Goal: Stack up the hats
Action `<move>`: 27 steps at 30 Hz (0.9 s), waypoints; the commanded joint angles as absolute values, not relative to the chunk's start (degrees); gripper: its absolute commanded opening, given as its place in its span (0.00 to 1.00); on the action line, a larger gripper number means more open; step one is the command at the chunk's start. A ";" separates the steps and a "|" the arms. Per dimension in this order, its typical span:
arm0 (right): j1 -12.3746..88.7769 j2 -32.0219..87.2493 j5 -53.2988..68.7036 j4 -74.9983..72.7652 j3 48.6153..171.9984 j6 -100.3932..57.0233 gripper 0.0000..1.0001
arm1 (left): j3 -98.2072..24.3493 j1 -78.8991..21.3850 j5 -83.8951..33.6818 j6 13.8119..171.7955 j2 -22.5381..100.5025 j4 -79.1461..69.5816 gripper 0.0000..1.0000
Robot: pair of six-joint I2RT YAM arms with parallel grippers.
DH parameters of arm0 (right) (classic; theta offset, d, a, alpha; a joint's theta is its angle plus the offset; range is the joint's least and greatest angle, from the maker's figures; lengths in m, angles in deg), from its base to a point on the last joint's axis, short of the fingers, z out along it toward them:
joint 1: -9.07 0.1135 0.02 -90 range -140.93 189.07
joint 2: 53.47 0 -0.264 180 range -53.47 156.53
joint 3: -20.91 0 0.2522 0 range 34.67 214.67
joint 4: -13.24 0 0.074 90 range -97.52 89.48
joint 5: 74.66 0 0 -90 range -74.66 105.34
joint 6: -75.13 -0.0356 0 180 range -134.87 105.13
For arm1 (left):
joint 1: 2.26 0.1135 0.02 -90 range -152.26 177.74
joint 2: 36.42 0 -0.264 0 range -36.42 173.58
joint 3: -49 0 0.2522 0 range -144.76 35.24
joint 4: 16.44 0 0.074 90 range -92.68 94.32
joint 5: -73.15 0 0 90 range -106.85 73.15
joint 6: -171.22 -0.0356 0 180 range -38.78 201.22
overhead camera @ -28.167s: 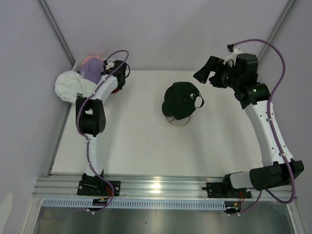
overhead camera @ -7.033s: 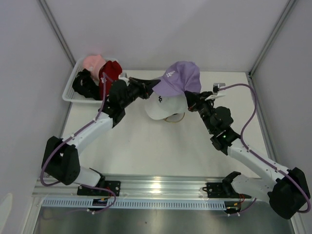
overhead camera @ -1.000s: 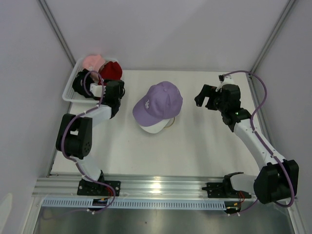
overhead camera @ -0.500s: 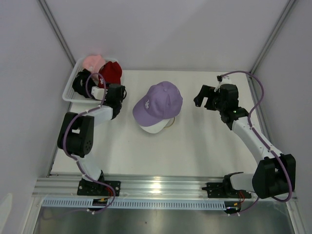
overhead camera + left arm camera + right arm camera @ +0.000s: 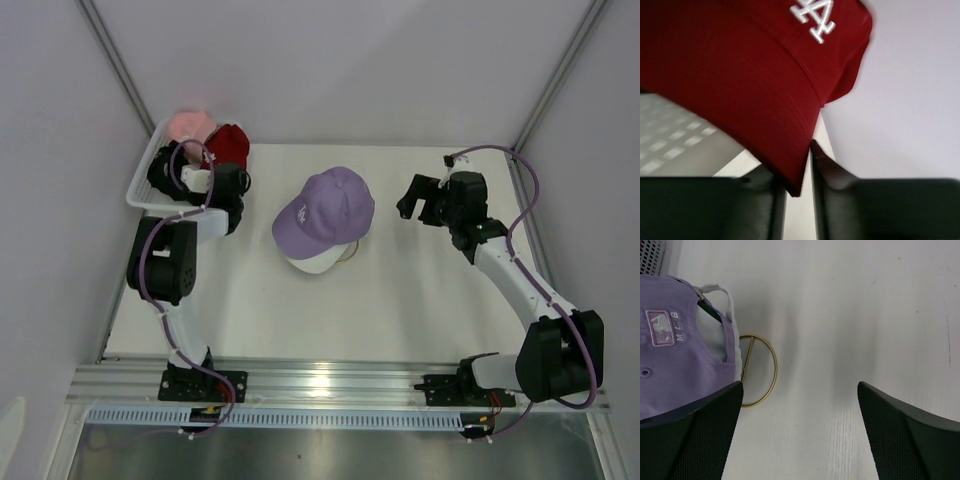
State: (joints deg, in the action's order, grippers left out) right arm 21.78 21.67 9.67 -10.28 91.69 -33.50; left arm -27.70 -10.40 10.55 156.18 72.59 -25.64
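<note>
A lavender hat [image 5: 328,208] sits on top of a white hat [image 5: 312,262] over the gold wire stand [image 5: 348,255] at the table's middle. A red hat [image 5: 232,143], a pink hat [image 5: 187,124] and a black hat [image 5: 162,172] lie in the white mesh basket [image 5: 140,180] at the back left. My left gripper [image 5: 226,165] is at the basket's right end. In the left wrist view its jaws [image 5: 797,185] pinch the brim of the red hat [image 5: 740,65]. My right gripper [image 5: 415,197] hangs open to the right of the stack, holding nothing.
The right wrist view shows the lavender hat [image 5: 675,360] with its back strap, the gold stand's ring [image 5: 767,375] on bare white table, and a corner of the basket [image 5: 650,255]. Grey walls close in the left, back and right.
My left gripper has reached further into the basket and closed its jaws onto the red hat's brim. The right arm has come down and stays open.
</note>
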 commanded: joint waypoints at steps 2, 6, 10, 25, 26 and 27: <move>21.47 22.29 9.54 -9.48 94.96 -34.29 0.99 | -31.91 -8.50 8.74 152.42 73.79 -32.82 0.14; 21.47 21.86 9.63 -10.63 95.41 -34.12 1.00 | -30.15 -8.32 6.54 149.26 70.21 -35.81 0.01; 21.38 20.45 9.10 -10.80 95.23 -34.38 1.00 | -27.52 -7.62 3.03 144.78 65.37 -41.15 0.01; 21.47 11.49 11.91 -12.29 95.48 -37.98 1.00 | -55.59 -5.42 -24.99 134.86 57.01 -17.84 0.01; 21.47 11.48 11.74 -12.47 96.10 -38.33 1.00 | -57.47 -5.94 -29.02 132.66 56.31 -13.62 0.01; 21.47 11.48 11.57 -12.56 96.63 -38.51 1.00 | -59.40 -7.60 -30.54 130.12 55.78 -6.01 0.01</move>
State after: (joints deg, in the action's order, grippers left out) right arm 21.70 12.40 10.37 -12.51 93.28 -36.43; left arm -50.80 -4.80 -17.23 137.69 62.16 -20.98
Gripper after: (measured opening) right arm 0.993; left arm 0.034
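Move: The red hat's middle lies about 7 cm straight ahead of the left hand and roughly level with it, its brim reaching back between the half-closed fingers. The pink hat is some 11 cm ahead and 9 cm left, the black hat 3 cm ahead, 15 cm left and lower. The purple-topped stack sits 28 cm to the right and 14 cm back. From the right hand, the red hat is around 22 cm ahead, 47 cm left and 8 cm lower. Shut the left fingers on the corner of the red hat's brim while nudging about 1.5 cm forward, then lift it nearly straight up out of the basket, slowly at first and faster later, some 26 cm in all. Tip the fingers upward about 25 degrees and turn the hand clockwise as it climbs. Raise the empty, open right hand about 6.5 cm beside the stack. ##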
